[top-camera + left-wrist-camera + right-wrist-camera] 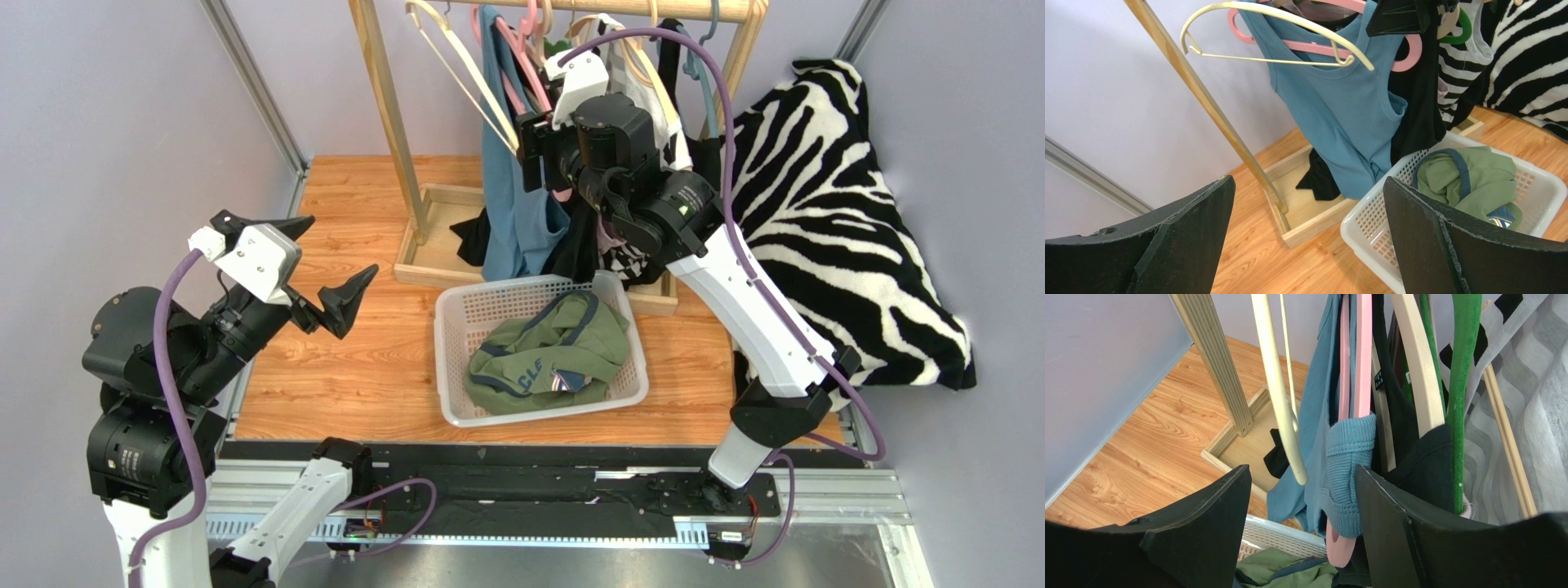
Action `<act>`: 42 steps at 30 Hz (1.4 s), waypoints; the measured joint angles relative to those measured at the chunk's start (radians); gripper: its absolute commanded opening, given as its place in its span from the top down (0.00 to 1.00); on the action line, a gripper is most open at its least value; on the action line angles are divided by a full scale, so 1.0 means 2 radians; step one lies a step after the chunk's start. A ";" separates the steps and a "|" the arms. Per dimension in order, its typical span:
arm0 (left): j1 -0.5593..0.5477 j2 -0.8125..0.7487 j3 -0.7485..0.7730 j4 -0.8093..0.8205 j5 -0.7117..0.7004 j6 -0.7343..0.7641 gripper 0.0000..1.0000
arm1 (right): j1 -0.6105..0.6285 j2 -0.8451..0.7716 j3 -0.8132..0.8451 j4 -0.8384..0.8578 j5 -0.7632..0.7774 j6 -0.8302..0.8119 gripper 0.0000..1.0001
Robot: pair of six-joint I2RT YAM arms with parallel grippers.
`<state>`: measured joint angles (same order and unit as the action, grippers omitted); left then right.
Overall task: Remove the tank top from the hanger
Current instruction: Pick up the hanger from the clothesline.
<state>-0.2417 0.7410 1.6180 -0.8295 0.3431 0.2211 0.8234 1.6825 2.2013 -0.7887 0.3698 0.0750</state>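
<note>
A blue tank top (515, 208) hangs on a pink hanger (530, 37) on the wooden rack. In the right wrist view its ribbed strap (1350, 459) drapes over the pink hanger's (1363, 355) end. My right gripper (1301, 468) is open around that strap, which lies against the right finger, with a gap on the left side. From above, the right gripper (540, 153) is up at the rack. My left gripper (334, 251) is wide open and empty over the floor at the left. Its wrist view looks at the blue tank top (1339, 116) and pink hanger (1290, 44) beyond its fingers (1309, 180).
A bare cream hanger (1281, 386) hangs just left of the strap. Black and patterned garments and a green hanger (1462, 367) crowd the right. A white basket (447, 355) holding a green garment (552, 355) sits below. The rack post (390, 110) and a zebra-print cloth (846, 208) flank it.
</note>
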 measured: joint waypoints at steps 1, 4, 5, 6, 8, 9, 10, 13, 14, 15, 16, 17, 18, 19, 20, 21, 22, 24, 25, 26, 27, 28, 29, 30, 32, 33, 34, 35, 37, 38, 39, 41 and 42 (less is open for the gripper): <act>0.000 0.000 -0.001 0.000 0.000 0.000 0.01 | 0.000 -0.003 -0.005 0.001 0.001 0.000 0.33; 0.000 -0.002 -0.004 0.000 0.000 0.000 0.01 | 0.000 -0.011 -0.017 0.000 0.009 -0.004 0.33; 0.000 -0.002 -0.005 0.000 0.000 0.000 0.01 | 0.000 -0.014 -0.021 0.001 0.013 -0.006 0.33; 0.000 -0.003 -0.006 0.000 0.000 0.000 0.01 | -0.001 -0.017 -0.023 0.000 0.016 -0.009 0.33; 0.000 -0.003 -0.009 0.001 0.000 0.000 0.01 | -0.004 -0.022 -0.024 0.000 0.020 -0.011 0.33; 0.000 -0.003 -0.011 0.001 0.000 -0.001 0.01 | -0.005 -0.024 -0.024 0.000 0.021 -0.012 0.34; 0.000 -0.003 -0.013 0.002 0.000 -0.002 0.01 | -0.008 -0.026 -0.024 0.000 0.021 -0.013 0.34; 0.000 -0.003 -0.026 0.004 -0.001 -0.008 0.01 | -0.015 -0.027 -0.024 0.000 0.022 -0.015 0.34; 0.000 -0.003 -0.031 0.006 -0.002 -0.010 0.01 | -0.017 -0.027 -0.024 0.000 0.022 -0.017 0.34; 0.000 -0.002 -0.035 0.006 -0.003 -0.013 0.01 | -0.018 -0.027 -0.024 0.000 0.022 -0.019 0.34; 0.000 -0.001 -0.039 0.006 -0.004 -0.016 0.01 | -0.020 -0.027 -0.024 0.000 0.022 -0.020 0.34; 0.000 0.001 -0.041 0.006 -0.005 -0.018 0.01 | -0.022 -0.027 -0.024 0.000 0.022 -0.021 0.34; 0.000 0.006 -0.043 0.006 -0.006 -0.020 0.01 | -0.024 -0.027 -0.023 0.000 0.020 -0.021 0.34; 0.000 0.011 -0.043 0.006 -0.006 -0.023 0.01 | -0.026 -0.026 -0.022 -0.001 0.019 -0.021 0.34; 0.000 0.015 -0.045 0.006 -0.006 -0.024 0.01 | -0.028 -0.025 -0.019 -0.001 0.017 -0.022 0.34; 0.000 0.022 -0.048 0.007 -0.006 -0.026 0.01 | -0.031 -0.024 -0.016 -0.001 0.014 -0.022 0.34; 0.000 0.026 -0.050 0.007 -0.006 -0.028 0.01 | -0.033 -0.023 -0.015 -0.001 0.010 -0.021 0.34; 0.000 0.034 -0.057 0.008 -0.006 -0.030 0.01 | -0.039 -0.022 -0.013 0.000 0.005 -0.021 0.34; 0.000 0.036 -0.059 0.008 -0.006 -0.030 0.01 | -0.041 -0.021 -0.013 0.000 0.003 -0.021 0.35; 0.000 0.037 -0.060 0.009 -0.006 -0.030 0.01 | -0.043 -0.019 -0.013 0.000 0.001 -0.021 0.35; 0.000 0.037 -0.061 0.009 -0.006 -0.031 0.01 | -0.044 -0.018 -0.013 0.000 -0.002 -0.021 0.36; 0.000 0.038 -0.061 0.010 -0.006 -0.031 0.01 | -0.046 -0.015 -0.013 0.000 -0.005 -0.019 0.37; 0.000 0.038 -0.061 0.010 -0.006 -0.031 0.01 | -0.047 -0.012 -0.014 0.000 -0.008 -0.018 0.39; 0.000 0.037 -0.061 0.010 -0.006 -0.030 0.01 | -0.047 -0.009 -0.014 -0.001 -0.012 -0.017 0.40; 0.000 0.033 -0.061 0.010 -0.006 -0.030 0.01 | -0.047 -0.002 -0.019 0.000 -0.020 -0.011 0.46; 0.000 0.029 -0.061 0.010 -0.006 -0.030 0.01 | -0.047 0.001 -0.023 0.000 -0.024 -0.009 0.49; 0.000 0.026 -0.061 0.010 -0.006 -0.030 0.01 | -0.047 0.006 -0.026 -0.001 -0.027 -0.007 0.56; 0.000 0.023 -0.061 0.011 -0.006 -0.030 0.01 | -0.047 0.010 -0.028 -0.001 -0.030 -0.005 0.60; 0.000 0.019 -0.061 0.012 -0.006 -0.030 0.01 | -0.047 0.021 -0.031 -0.004 -0.033 -0.001 0.74; 0.000 0.018 -0.061 0.012 -0.006 -0.030 0.01 | -0.047 0.024 -0.031 -0.004 -0.034 0.001 0.81; 0.000 0.016 -0.061 0.013 -0.006 -0.030 0.01 | -0.047 0.029 -0.031 -0.004 -0.034 0.002 0.91; 0.000 0.014 -0.061 0.013 -0.006 -0.029 0.01 | -0.047 0.033 -0.031 -0.004 -0.030 0.006 0.98; 0.000 0.012 -0.062 0.013 -0.006 -0.029 0.01 | -0.047 0.033 -0.031 -0.004 -0.024 0.009 1.00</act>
<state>-0.2417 0.7643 1.4944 -0.8028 0.3313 0.1631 0.7284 1.7489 2.1399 -0.7963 0.3210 0.0937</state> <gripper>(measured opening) 0.990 0.112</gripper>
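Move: The near end of the pink hanger, with the blue tank top's shoulder over it, lies about 4 cm ahead of the right hand, 2 cm to its right and 6 cm lower. The empty cream hanger's near end is about 2 cm ahead, 1 cm left and 3 cm lower; the beige hanger's end stands some 3 cm right of the pink one. From the left hand, the pink end is about 22 cm ahead, 24 cm right and 8 cm lower. With its fingers part open, the right hand first sweeps about 4 cm to the right, clear of the empty cream hanger, then eases forward and comes down roughly 6 cm and some 3 cm back left onto the near end of the pink hanger, closing its fingers so they pinch the blue shoulder fabric and the hanger arm inside it. The left hand, empty and wide open, sinks and reaches forward towards the blue tank top, tipping down, then draws back and up slightly. ##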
